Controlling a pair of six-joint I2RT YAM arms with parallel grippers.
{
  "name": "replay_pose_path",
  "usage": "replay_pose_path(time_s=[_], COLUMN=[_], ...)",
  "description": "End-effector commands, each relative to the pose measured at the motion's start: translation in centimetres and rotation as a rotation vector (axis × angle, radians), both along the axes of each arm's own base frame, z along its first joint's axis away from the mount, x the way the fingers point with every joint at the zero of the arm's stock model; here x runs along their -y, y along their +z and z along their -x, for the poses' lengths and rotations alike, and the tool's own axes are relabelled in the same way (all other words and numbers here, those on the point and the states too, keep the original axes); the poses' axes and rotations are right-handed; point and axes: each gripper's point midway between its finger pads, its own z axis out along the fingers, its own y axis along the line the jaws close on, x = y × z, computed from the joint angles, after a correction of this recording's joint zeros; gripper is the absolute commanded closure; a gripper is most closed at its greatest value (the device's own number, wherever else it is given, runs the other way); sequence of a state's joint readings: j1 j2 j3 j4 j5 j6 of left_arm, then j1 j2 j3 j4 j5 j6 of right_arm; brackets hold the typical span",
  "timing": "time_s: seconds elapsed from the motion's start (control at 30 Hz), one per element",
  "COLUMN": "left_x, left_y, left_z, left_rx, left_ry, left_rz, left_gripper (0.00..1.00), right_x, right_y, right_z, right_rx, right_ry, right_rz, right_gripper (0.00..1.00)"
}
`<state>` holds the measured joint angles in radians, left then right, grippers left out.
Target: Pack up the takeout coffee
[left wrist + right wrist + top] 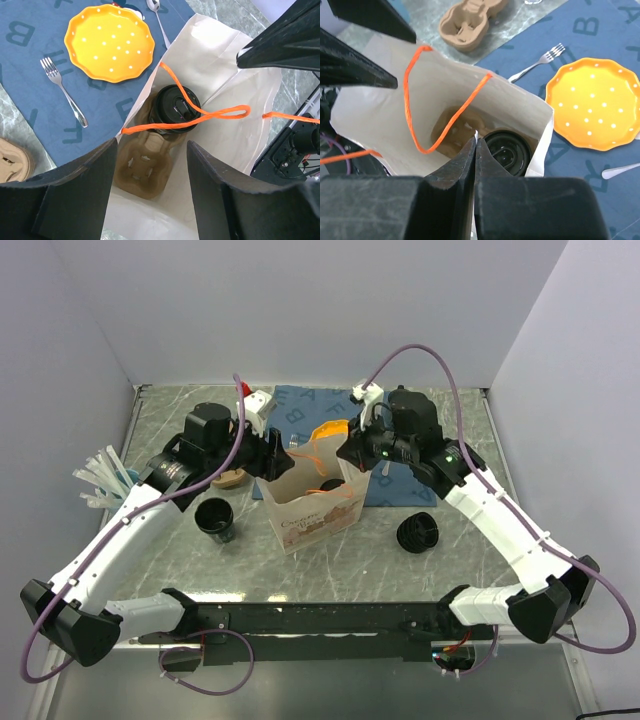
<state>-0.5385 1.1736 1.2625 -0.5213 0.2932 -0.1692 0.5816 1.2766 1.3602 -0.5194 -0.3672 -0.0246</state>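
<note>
A white paper bag [310, 515] with orange string handles [200, 112] stands open at the table's middle. Inside it, a brown cardboard carrier [142, 170] holds the takeout coffee [172, 107], a black lidded cup, also seen in the right wrist view [509, 152]. My left gripper [152, 145] hovers open over the bag's left rim with nothing between its fingers. My right gripper [476, 140] is shut on the bag's right rim, a sliver of white paper showing between its fingertips.
A dark mug [215, 518] stands left of the bag and a black ribbed lid [418, 532] lies right of it. Behind are a blue mat [30, 65] with a yellow plate [110, 42] and fork [62, 90], a second carrier [470, 17], and a cup of straws [105, 480].
</note>
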Motion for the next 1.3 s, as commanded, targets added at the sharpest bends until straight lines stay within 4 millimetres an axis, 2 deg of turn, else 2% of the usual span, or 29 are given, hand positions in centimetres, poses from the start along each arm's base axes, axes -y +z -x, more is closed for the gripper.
replay_pose_path(time_s=[0.0, 0.07, 0.13, 0.23, 0.3, 0.4, 0.47, 0.5, 0.53, 0.6, 0.63, 0.7, 0.73, 0.77, 0.8, 0.83, 0.9, 0.93, 0.97, 1.03, 1.1, 1.17, 1.2, 1.27], left_x=[0.2, 0.2, 0.1, 0.0, -0.1, -0.1, 0.0, 0.0, 0.0, 0.0, 0.0, 0.0, 0.0, 0.0, -0.1, -0.1, -0.3, -0.3, -0.5, -0.7, -1.1, -1.6, -1.7, -2.1], left_y=[1.2, 1.2, 1.3, 1.3, 1.2, 1.2, 1.3, 1.2, 1.3, 1.4, 1.4, 2.3, 2.6, 3.7, 4.3, 4.9, 7.0, 7.8, 9.2, 10.6, 12.7, 14.6, 15.0, 15.7], left_z=[-0.2, -0.3, -0.3, -0.3, -0.2, -0.2, -0.3, -0.3, -0.3, -0.3, -0.3, -0.4, -0.5, -0.5, -0.5, -0.5, -0.3, -0.2, 0.2, 0.6, 1.4, 2.4, 2.7, 3.5], left_rx=[0.047, 0.047, 0.049, 0.051, 0.050, 0.049, 0.048, 0.047, 0.049, 0.052, 0.049, 0.061, 0.059, 0.077, 0.085, 0.088, 0.123, 0.130, 0.155, 0.170, 0.216, 0.244, 0.249, 0.252], left_ry=[-0.008, -0.007, -0.004, 0.000, 0.002, 0.004, 0.005, 0.006, 0.006, 0.004, 0.007, 0.012, 0.018, 0.021, 0.029, 0.036, 0.045, 0.053, 0.057, 0.071, 0.077, 0.088, 0.088, 0.100], left_rz=[0.015, 0.008, 0.008, 0.007, 0.004, 0.002, 0.005, 0.006, 0.007, 0.008, 0.006, 0.018, 0.024, 0.039, 0.046, 0.059, 0.095, 0.116, 0.143, 0.188, 0.247, 0.322, 0.346, 0.395], left_gripper=[0.37, 0.37, 0.36, 0.35, 0.35, 0.35, 0.35, 0.35, 0.35, 0.35, 0.35, 0.34, 0.34, 0.33, 0.33, 0.32, 0.29, 0.28, 0.23, 0.16, 0.01, 0.03, 0.03, 0.03], right_x=[0.2, 0.3, -0.3, -0.5, -0.5, -0.8, -1.0, -1.1, -1.1, -0.6, -0.5, 0.0, 0.1, 0.3, 0.9, 1.2, 2.1, 2.3, 2.6, 3.5, 4.4, 5.9, 6.6, 7.5], right_y=[0.7, -0.4, -1.3, -1.5, -1.0, 0.2, 0.6, 0.3, 1.1, 1.1, 2.3, 3.1, 4.8, 5.5, 5.4, 7.2, 7.5, 8.7, 9.1, 10.0, 10.9, 11.4, 12.0, 11.9], right_z=[-0.4, 0.2, 1.9, 3.7, 4.1, 4.9, 5.2, 5.0, 4.8, 3.9, 3.6, 2.8, 2.6, 2.5, 2.2, 2.2, 2.4, 2.7, 3.0, 3.9, 4.4, 4.2, 4.7, 5.1], right_rx=[0.003, 0.004, 0.008, 0.025, 0.052, 0.094, 0.086, 0.070, 0.079, 0.062, 0.078, 0.084, 0.099, 0.100, 0.077, 0.089, 0.062, 0.041, 0.025, -0.021, -0.037, -0.076, -0.091, -0.105], right_ry=[-0.048, -0.001, 0.117, 0.211, 0.223, 0.260, 0.273, 0.270, 0.263, 0.205, 0.181, 0.126, 0.098, 0.077, 0.033, 0.010, -0.040, -0.070, -0.085, -0.131, -0.189, -0.325, -0.368, -0.409], right_rz=[-0.036, -0.005, 0.002, -0.003, -0.022, -0.074, -0.083, -0.074, -0.076, -0.044, -0.052, -0.040, -0.059, -0.063, -0.042, -0.064, -0.047, -0.080, -0.083, -0.093, -0.120, -0.160, -0.196, -0.191], right_gripper=[0.95, 0.94, 0.90, 0.87, 0.85, 0.75, 0.63, 0.59, 0.50, 0.44, 0.42, 0.38, 0.34, 0.31, 0.27, 0.22, 0.16, 0.01, 0.00, 0.00, 0.00, 0.00, 0.00, 0.00])
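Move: The standing paper bag is between the hands: its middle lies about 7 cm right of the left hand and 7 cm left of the right, some 2 cm nearer the base and 13 cm below both. Inside it, the lidded coffee cup is roughly 3 cm left of the right hand, level fore and aft, 18 cm down. The orange plate is some 14 cm straight ahead of the right hand; the spare black cup stands about 20 cm left and 3 cm back of the left. The right fingers let go of the bag's right rim, drawing back about 5 cm with a slight dip while opening, then rise well clear to some 11 cm above their start, swinging right and opening wide. The left hand holds still at the left rim, then lifts about 10 cm, tilting slightly and spreading its fingers fully. ##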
